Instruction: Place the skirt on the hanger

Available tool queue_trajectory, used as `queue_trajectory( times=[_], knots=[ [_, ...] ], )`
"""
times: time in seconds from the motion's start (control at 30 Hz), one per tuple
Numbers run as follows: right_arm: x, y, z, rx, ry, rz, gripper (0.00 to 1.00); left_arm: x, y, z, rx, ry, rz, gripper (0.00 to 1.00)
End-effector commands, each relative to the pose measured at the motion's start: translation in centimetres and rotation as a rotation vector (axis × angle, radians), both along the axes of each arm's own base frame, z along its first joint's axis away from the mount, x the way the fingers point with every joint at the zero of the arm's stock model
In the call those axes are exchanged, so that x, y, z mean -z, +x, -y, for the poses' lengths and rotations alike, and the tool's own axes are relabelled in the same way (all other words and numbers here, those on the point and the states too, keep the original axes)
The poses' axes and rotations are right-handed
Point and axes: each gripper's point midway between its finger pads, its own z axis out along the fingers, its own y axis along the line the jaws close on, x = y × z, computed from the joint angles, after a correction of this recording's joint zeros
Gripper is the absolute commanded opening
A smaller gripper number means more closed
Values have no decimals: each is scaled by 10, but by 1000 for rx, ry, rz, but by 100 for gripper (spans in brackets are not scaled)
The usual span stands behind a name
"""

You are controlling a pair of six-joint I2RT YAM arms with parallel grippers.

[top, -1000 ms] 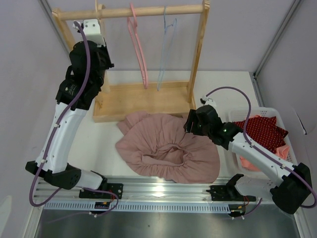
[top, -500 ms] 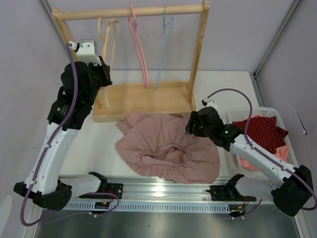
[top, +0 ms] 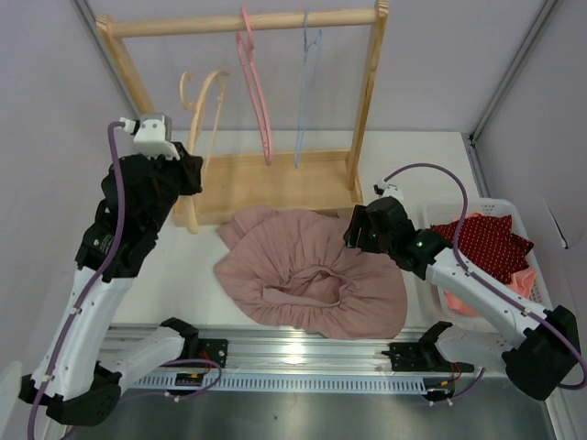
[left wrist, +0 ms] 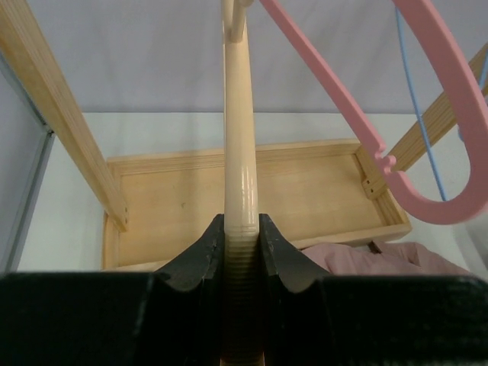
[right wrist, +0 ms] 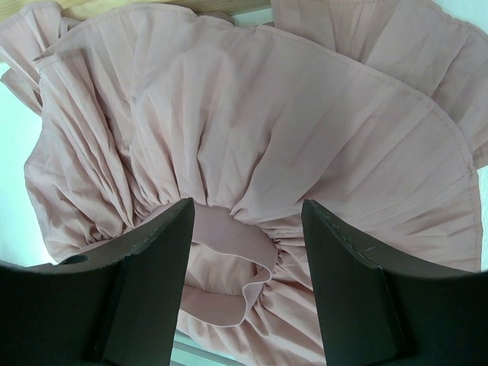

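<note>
The pink pleated skirt lies crumpled on the table in front of the rack, its waistband opening facing up. A cream hanger is off the rail and held at an angle, with my left gripper shut on one arm of it. In the left wrist view the hanger's arm runs straight up from between the fingers of my left gripper. Over the skirt's right edge hovers my right gripper, open. In the right wrist view the right gripper frames the skirt and its waistband, touching nothing.
A wooden rack with a top rail stands at the back. On the rail hang a pink hanger and a blue hanger. A white basket holding a red dotted cloth sits at the right.
My left arm has drawn the cream hanger off the rail, down and toward the near left. The right arm and the skirt have barely moved.
</note>
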Motion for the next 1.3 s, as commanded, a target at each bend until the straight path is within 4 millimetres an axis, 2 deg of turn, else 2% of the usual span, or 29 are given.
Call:
queue_trajectory(
  times=[0.0, 0.03, 0.07, 0.13, 0.2, 0.23, 0.3, 0.33, 0.4, 0.6, 0.7, 0.9, 1.0, 1.1, 1.2, 1.27],
  knots=[
    [-5, 1, 0, -11, 3, 20, 64, 23, -11, 14, 82, -63, -57, 0],
    [-4, 1, 1, -8, 0, 16, 64, 31, -17, 25, 137, -93, -82, 0],
    [-1, -2, 2, -11, -2, 8, 64, 58, -23, 29, 163, -95, -138, 0],
    [3, -5, 2, -18, -1, -4, 64, 70, -37, 46, 261, -147, -174, 0],
    [11, -13, 4, -32, -6, -28, 63, 96, -52, 55, 322, -177, -225, 0],
    [13, -16, 4, -38, -9, -31, 63, 98, -61, 66, 392, -207, -235, 0],
    [22, -27, 5, -52, -22, -54, 62, 118, -73, 69, 424, -215, -281, 0],
    [25, -32, 5, -56, -23, -68, 61, 115, -83, 70, 459, -221, -269, 0],
    [35, -44, 3, -79, -32, -90, 61, 125, -96, 69, 481, -210, -310, 0],
    [63, -70, -13, -123, -46, -146, 60, 138, -142, 72, 616, -193, -389, 0],
    [72, -74, -17, -121, -50, -161, 59, 140, -163, 75, 692, -193, -405, 0],
    [88, -74, -22, -134, -76, -196, 55, 142, -191, 85, 852, -170, -403, 0],
    [95, -74, -23, -145, -97, -214, 50, 142, -200, 84, 889, -131, -396, 0],
    [98, -72, -24, -149, -94, -230, 39, 146, -203, 79, 884, -81, -400, 0],
    [95, -67, -22, -135, -84, -227, 23, 148, -204, 77, 883, -57, -419, 0],
    [93, -64, -19, -128, -85, -225, 19, 149, -204, 78, 883, -52, -436, 0]
  ],
)
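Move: The left hand already holds the wooden hanger; the skirt's waistband opening lies about 12 cm back, 19 cm to its right and 37 cm below, the pink hanger 15 cm ahead, 11 cm right, nearly level. The right hand's open fingers aim at the waistband's right edge, roughly 7 cm back, 2 cm left, 12 cm down; the rack tray lies 17 cm ahead and 23 cm left, the basket 31 cm right and 2 cm back, both about 12 cm lower. Keeping its pinch on the wooden hanger, the left hand draws back about 20 cm from the rack, dropping steeply early on and edging right, while it turns some 50 degrees clockwise and tips down, swinging the hanger's free end rightwards over the skirt. The right hand comes back and down towards the waistband's right edge, then sinks straight down with its wrist tipping further down, and its fingers close most of the way at that edge, seeming to take the fabric between their tips. ##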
